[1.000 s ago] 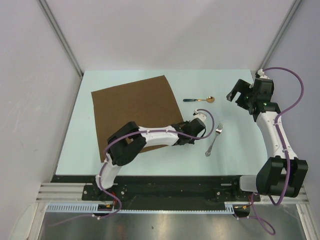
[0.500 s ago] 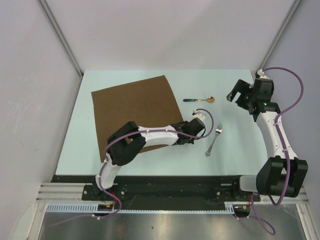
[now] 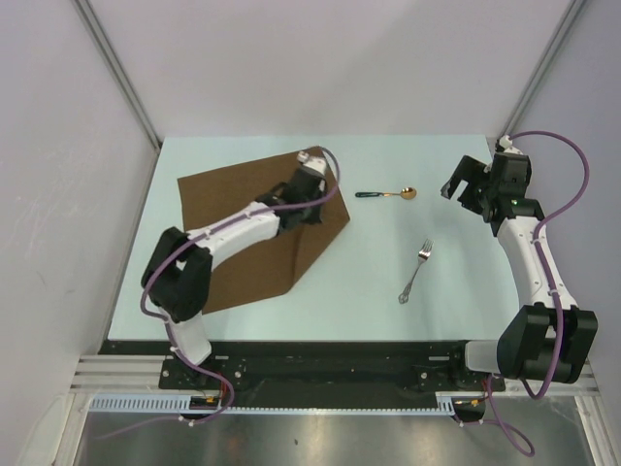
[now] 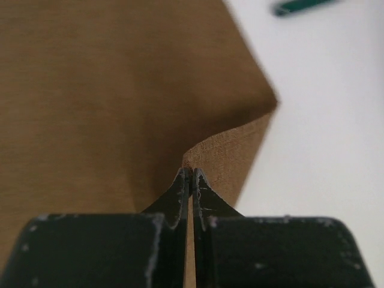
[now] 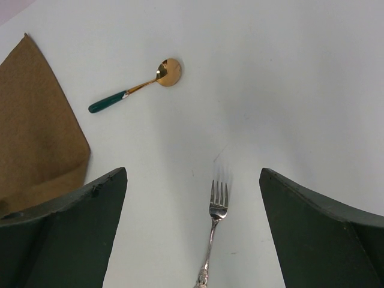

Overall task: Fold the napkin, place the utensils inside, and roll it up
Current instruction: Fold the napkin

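The brown napkin (image 3: 243,218) lies on the left half of the table, its near right corner lifted and carried back over the cloth. My left gripper (image 3: 307,197) is above the napkin's far right part, shut on that corner (image 4: 201,157); in the left wrist view a thin edge of cloth (image 4: 108,84) is pinched between the closed fingers. The silver fork (image 3: 415,272) lies to the right of the napkin. The dark-handled spoon (image 3: 386,194) lies farther back. My right gripper (image 3: 458,184) hovers open at the far right, to the right of the fork (image 5: 216,210) and spoon (image 5: 137,87), holding nothing.
The pale table top (image 3: 456,301) is bounded by white walls on the left, back and right. A metal rail (image 3: 320,374) with the arm bases runs along the near edge. The right arm's purple cable (image 3: 572,184) loops near the right wall.
My left gripper closed on the napkin's near right corner and carried it up and back toward the far edge, folding the cloth over. The right arm, fork and spoon stayed put.
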Available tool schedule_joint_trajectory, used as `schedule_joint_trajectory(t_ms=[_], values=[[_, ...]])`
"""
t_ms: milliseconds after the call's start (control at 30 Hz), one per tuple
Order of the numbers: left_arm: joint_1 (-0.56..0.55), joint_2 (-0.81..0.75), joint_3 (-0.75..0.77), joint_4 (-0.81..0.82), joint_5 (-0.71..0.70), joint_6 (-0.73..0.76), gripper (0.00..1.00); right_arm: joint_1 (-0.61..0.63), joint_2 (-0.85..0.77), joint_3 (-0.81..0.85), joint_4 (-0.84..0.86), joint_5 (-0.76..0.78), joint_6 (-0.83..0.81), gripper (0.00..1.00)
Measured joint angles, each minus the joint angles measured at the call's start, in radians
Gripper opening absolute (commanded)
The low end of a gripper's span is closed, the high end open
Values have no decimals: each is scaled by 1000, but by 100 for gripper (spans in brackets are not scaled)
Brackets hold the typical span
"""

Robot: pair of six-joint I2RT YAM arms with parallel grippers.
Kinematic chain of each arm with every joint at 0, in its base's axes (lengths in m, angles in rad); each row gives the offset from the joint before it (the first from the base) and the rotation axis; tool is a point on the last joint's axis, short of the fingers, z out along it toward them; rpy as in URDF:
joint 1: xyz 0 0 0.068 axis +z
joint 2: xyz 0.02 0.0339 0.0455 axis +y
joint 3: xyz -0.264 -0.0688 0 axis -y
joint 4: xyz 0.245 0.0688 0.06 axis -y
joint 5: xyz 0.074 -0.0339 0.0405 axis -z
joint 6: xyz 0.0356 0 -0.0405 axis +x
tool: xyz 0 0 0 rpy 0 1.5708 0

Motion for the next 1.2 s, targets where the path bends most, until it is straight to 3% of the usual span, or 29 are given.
schedule_joint_trajectory(t_ms=[300, 467, 767, 1200], values=[[343, 9, 25, -116, -50, 111, 0, 0, -2, 0, 0, 8, -6, 98], [483, 43, 134, -187, -96, 149, 0, 0, -3, 0, -1, 9, -9, 98], [605, 216, 416, -306, -114, 214, 0, 0, -3, 0, 0, 10, -9, 98], [698, 417, 684, -483, -103, 272, 0, 0, -11, 0, -5, 15, -9, 98]])
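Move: The napkin's far left corner, towards which its pinched near right corner is being carried, lies about 46 cm left of the left hand and 25 cm ahead, some 10 cm lower. At that same lower level, the napkin's far right corner is around 37 cm straight ahead; the spoon is roughly 19 cm ahead and 19 cm right. From the idle right hand, the far left corner is about 80 cm left, 23 cm ahead and 20 cm below. The napkin's near right corner, still pinched in the left hand's shut fingers, is swept some 34 cm left and 15 cm forward over the cloth towards the far left corner. The hand travels nearly level, with a small rise and dip on the way, turns about 30 degrees counter-clockwise with its left side rising, slows towards the end and keeps its hold. ##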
